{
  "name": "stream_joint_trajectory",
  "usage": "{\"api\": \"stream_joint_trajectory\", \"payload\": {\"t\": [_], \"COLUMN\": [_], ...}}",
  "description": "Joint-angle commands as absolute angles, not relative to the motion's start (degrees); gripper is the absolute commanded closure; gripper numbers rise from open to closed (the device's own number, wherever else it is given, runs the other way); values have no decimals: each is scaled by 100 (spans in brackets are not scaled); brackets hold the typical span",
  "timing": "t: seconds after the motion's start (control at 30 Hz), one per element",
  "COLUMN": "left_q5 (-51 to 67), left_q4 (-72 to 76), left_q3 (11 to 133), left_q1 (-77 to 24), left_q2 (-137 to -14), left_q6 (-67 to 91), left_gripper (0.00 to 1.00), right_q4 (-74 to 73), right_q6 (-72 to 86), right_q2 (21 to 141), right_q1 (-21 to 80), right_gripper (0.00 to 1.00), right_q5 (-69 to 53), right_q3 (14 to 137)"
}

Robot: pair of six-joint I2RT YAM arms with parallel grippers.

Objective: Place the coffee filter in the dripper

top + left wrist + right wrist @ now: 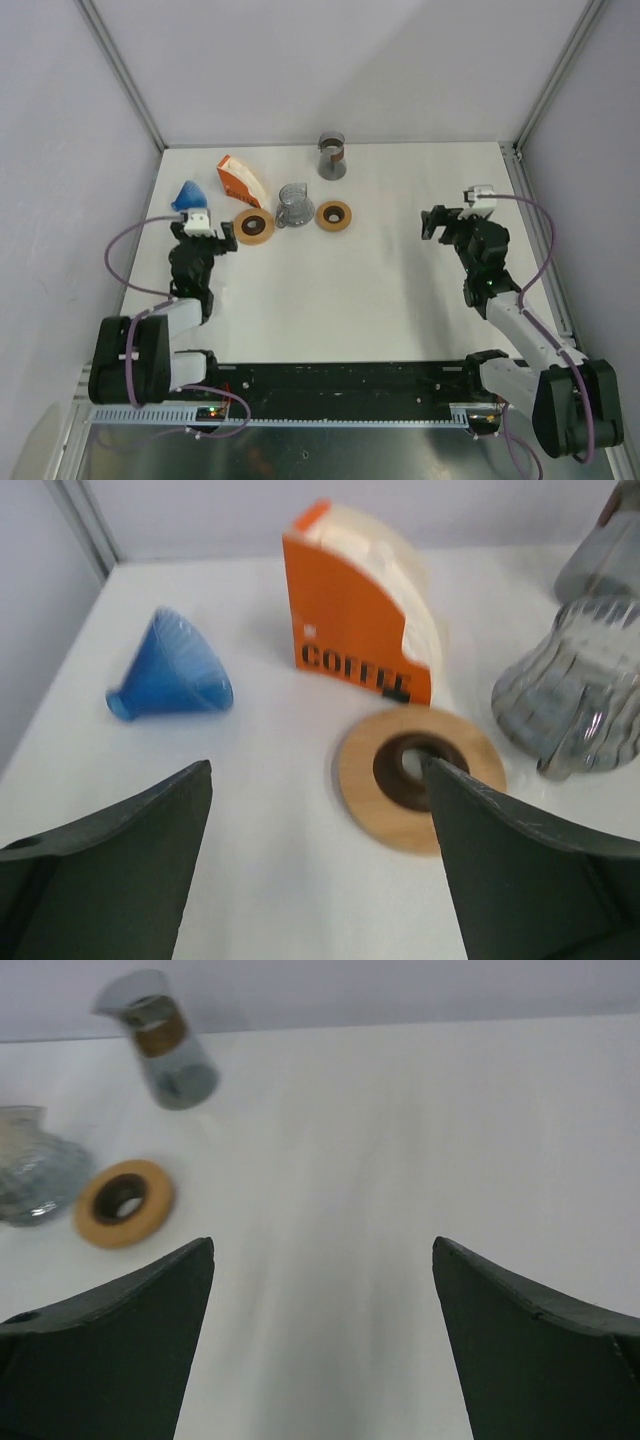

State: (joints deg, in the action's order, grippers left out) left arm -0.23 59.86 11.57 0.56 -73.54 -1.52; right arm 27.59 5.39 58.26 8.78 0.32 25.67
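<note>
The coffee filter stack (405,575) is white paper standing in an orange pack (340,620) marked COFFEE, also seen from above as the pack (238,180). A blue cone dripper (172,677) lies on its side to the pack's left (187,193). A clear ribbed glass jug with a spout and handle (575,715) stands to the right (293,204). My left gripper (318,770) is open and empty, just short of the pack, as the left gripper (204,233) shows from above. My right gripper (323,1243) is open over bare table, far right (452,222).
A wooden ring (420,775) lies by my left gripper's right finger (254,226). A second wooden ring (334,216) lies right of the glass jug. A glass carafe (331,155) stands at the back. Frame posts and walls bound the table.
</note>
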Motion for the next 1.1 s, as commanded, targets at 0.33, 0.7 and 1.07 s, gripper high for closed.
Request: {"api": "stream_joint_trajectory", "payload": {"t": [0.33, 0.7, 1.07], "left_q5": [2330, 1535, 1193], "left_q4": [-805, -2369, -2669], "left_q3": [5519, 8413, 9904], "left_q1": [-331, -1305, -1330], "left_q2": [-6889, -9512, -11273], "left_q6": [-1295, -1586, -1628], "left_gripper": [17, 21, 30], "right_q4": [-1136, -1363, -1414], "right_q6": [1148, 1040, 944], "right_q2": [5947, 6292, 6773], "right_q1": [2300, 2343, 2334], "right_gripper": [4, 1, 1], "right_q5": [-548, -560, -416], "right_q3": [4708, 4856, 4884]}}
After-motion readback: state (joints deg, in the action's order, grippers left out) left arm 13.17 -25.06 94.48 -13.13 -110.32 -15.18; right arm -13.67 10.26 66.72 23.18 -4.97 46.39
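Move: Ahead and to the right of the left hand stands the handled glass, some 14 cm out, 18 cm right and 8 cm lower. The orange packet of coffee filters is about 21 cm ahead of that hand and 2 cm right. The near wooden ring lies 10 cm ahead and 7 cm right, the far wooden ring 14 cm ahead and 28 cm right. From the right hand the handled glass is about 14 cm ahead, 37 cm left and 14 cm lower. Swinging up and over to the right, the left hand climbs about 15 cm, then sinks as it goes on forward, ending above the handled glass some 15 cm farther right and 14 cm farther out. It tips down about 35 degrees, turns clockwise, and its still-open fingers narrow. The right hand, wide open, shifts 10 cm left and a little back, rises then sinks, and tips down. ##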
